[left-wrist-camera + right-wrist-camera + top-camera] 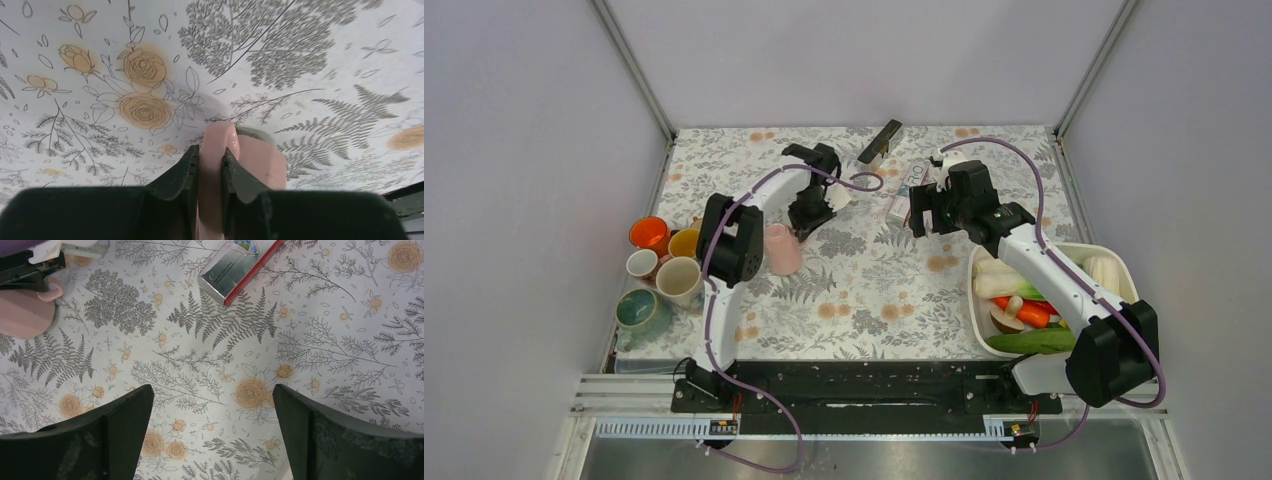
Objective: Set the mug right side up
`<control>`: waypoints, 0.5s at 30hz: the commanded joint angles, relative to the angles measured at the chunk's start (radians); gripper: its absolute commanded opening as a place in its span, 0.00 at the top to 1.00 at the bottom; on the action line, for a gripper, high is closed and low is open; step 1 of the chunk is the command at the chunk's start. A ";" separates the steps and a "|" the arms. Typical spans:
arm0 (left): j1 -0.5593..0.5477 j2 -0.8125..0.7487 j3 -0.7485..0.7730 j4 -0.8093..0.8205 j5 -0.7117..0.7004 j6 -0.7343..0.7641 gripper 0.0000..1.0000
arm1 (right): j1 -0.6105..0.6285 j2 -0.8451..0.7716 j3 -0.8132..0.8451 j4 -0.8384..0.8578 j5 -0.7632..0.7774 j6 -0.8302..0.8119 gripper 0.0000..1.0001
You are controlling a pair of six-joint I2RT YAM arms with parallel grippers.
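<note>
A pink mug (781, 248) stands upside down on the flowered tablecloth, left of centre, its flat base facing up. My left gripper (804, 226) reaches it from behind and is shut on the mug's handle (216, 150); in the left wrist view the two black fingers (186, 167) pinch the handle, with the mug body (262, 160) just to the right. My right gripper (921, 215) hovers over the cloth at centre-right, open, with nothing between its fingers (212, 395). The right wrist view shows the mug (25, 310) at its far left.
Several mugs cluster at the left edge: orange (649, 233), yellow (685, 242), cream (680, 280), teal (636, 308). A white tray (1072, 246) of vegetables sits at the right. A red-and-white carton (902, 190) (235, 270) and a black object (879, 141) lie at the back.
</note>
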 commanded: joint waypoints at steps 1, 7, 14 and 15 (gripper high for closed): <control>0.002 -0.142 0.044 0.049 0.158 -0.062 1.00 | 0.002 -0.022 -0.002 0.036 -0.068 0.016 0.01; 0.022 -0.307 0.042 0.211 0.400 -0.243 1.00 | 0.005 -0.119 -0.123 0.266 -0.308 0.130 0.01; 0.056 -0.393 0.087 0.268 0.770 -0.493 1.00 | 0.127 -0.229 -0.310 0.678 -0.451 0.168 0.01; 0.056 -0.410 0.077 0.291 0.796 -0.522 1.00 | 0.151 -0.233 -0.328 0.715 -0.467 0.136 0.01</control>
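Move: The left hand already pinches the handle of the pink mug, which stands upside down on the table, its middle about 4 cm left and 3 cm back of the fingers, at their height. The box lies roughly 21 cm right and 8 cm ahead of this hand, the dark-topped stand some 14 cm right and 17 cm ahead. From the open right hand the mug is about 26 cm left, level fore-and-aft, and some 13 cm lower. Left hand lifts the pinched mug some 17 cm and rightward, tilting 45 degrees; open right hand moves left-back. ##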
